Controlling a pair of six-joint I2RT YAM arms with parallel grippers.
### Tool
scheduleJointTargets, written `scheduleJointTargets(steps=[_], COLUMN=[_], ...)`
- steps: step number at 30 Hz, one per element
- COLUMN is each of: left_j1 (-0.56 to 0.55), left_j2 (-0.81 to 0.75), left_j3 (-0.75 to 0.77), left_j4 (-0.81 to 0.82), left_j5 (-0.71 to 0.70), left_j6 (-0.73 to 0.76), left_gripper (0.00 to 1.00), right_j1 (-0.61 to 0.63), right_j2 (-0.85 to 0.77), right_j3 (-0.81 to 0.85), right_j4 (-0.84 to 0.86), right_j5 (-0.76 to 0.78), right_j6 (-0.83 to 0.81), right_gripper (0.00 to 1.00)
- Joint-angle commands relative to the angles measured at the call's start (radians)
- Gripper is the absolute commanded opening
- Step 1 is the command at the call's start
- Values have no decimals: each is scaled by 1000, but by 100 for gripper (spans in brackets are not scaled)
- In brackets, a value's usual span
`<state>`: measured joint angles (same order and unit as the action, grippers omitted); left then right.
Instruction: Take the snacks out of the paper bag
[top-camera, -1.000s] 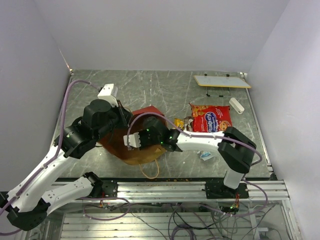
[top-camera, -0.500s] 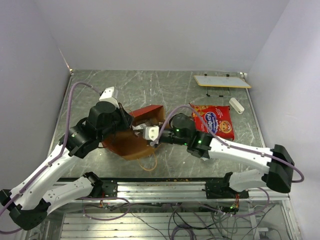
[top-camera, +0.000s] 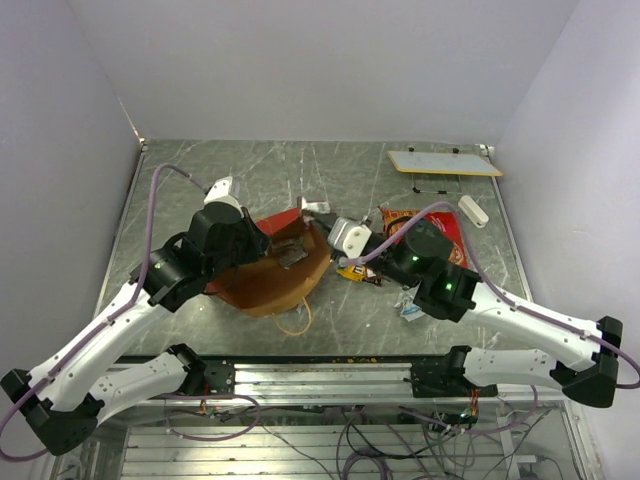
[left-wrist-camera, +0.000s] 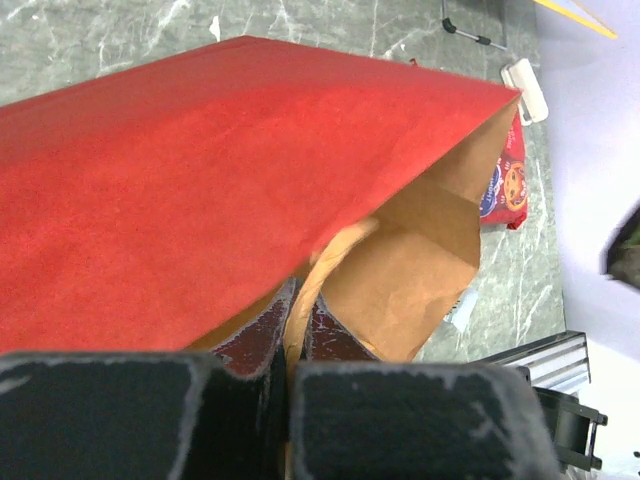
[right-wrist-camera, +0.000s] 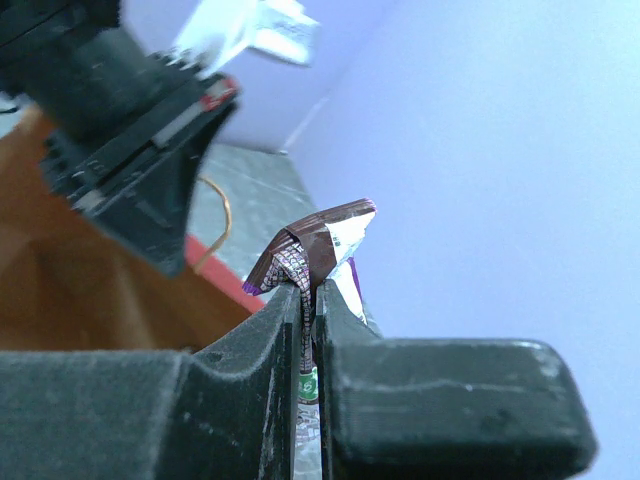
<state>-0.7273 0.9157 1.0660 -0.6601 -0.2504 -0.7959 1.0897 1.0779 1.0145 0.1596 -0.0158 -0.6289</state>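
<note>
The paper bag (top-camera: 262, 288), red outside and brown inside, lies with its mouth toward the right. My left gripper (top-camera: 268, 240) is shut on its tan twisted handle (left-wrist-camera: 296, 312), with the red wall (left-wrist-camera: 200, 170) spreading above the fingers. Just past the bag's mouth my right gripper (top-camera: 320, 217) is raised off the table. It is shut on a small brown-and-silver snack wrapper (right-wrist-camera: 322, 238). The big red snack packet (top-camera: 447, 232) lies on the table, partly behind the right arm. A yellow-orange packet (top-camera: 352, 270) and a little silvery wrapper (top-camera: 410, 312) lie nearby.
A flat white board (top-camera: 443, 162) sits at the back right, and a small white cylinder (top-camera: 472, 211) lies beside the red packet. One tan bag handle (top-camera: 296, 326) loops toward the near edge. White walls close in the table on three sides.
My right gripper has come out of the bag's mouth and moved right and up with the small wrapper. The right arm has swung out to the right. The left arm still holds the bag.
</note>
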Motion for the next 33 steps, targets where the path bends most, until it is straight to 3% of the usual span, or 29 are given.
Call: scheduleJointTargets(steps=[1,7,11,14,18,27,33], left_j1=[3,4,4,4,4,7,8], left_j2=[29,47,56,67,81,86,70], left_j3=[11,34,49,67,80,93,93], left_j4=[-12,-38,-41,-49,-46,-53,-71], left_j5=[-11,-23,-30,-36,-30,-12,-15], left_j6=[-28,-18,-6,7,21,47,60], left_gripper=[7,7,7,7,7,7,7], right_j1=[-1,-52,-180,-304,-364,-407,-469], right_j2=[-49,-42,11,59,129,259,415], right_j3=[-50,-134,-99,-83,-77,-86,48], right_j4=[152,264,73,-124,-290,-301,-475], right_j5=[257,548,629,554,433,347,323], right_j6=[-17,105,404,750,981,1103,1218], right_gripper=[0,0,0,0,0,0,0])
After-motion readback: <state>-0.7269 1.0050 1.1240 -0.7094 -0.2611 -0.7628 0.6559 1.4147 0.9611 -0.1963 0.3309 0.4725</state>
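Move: The right hand, up high with a brown-and-white snack already pinched, is bound for the snack pile, about 13 cm ahead, 14 cm to its right and some 36 cm below. The red cookie pack lies around 18 cm ahead and 32 right, the blue packet level with the hand and 26 right, both down on the table; the paper bag is about 3 cm ahead, 9 left and 28 below. From the left hand the pile is roughly 10 cm ahead, 24 right and 26 below. Keeping the snack pinched by its top end, the right hand swings away from the bag, about 14 cm forward and 13 cm to the right, then mostly sinks towards the pile, some 24 cm down in all. The wrist turns clockwise and tips down by around 60 degrees each, so the fingers go from pointing left to pointing forward and down. The left hand nearly stays, still holding the bag's handle. ##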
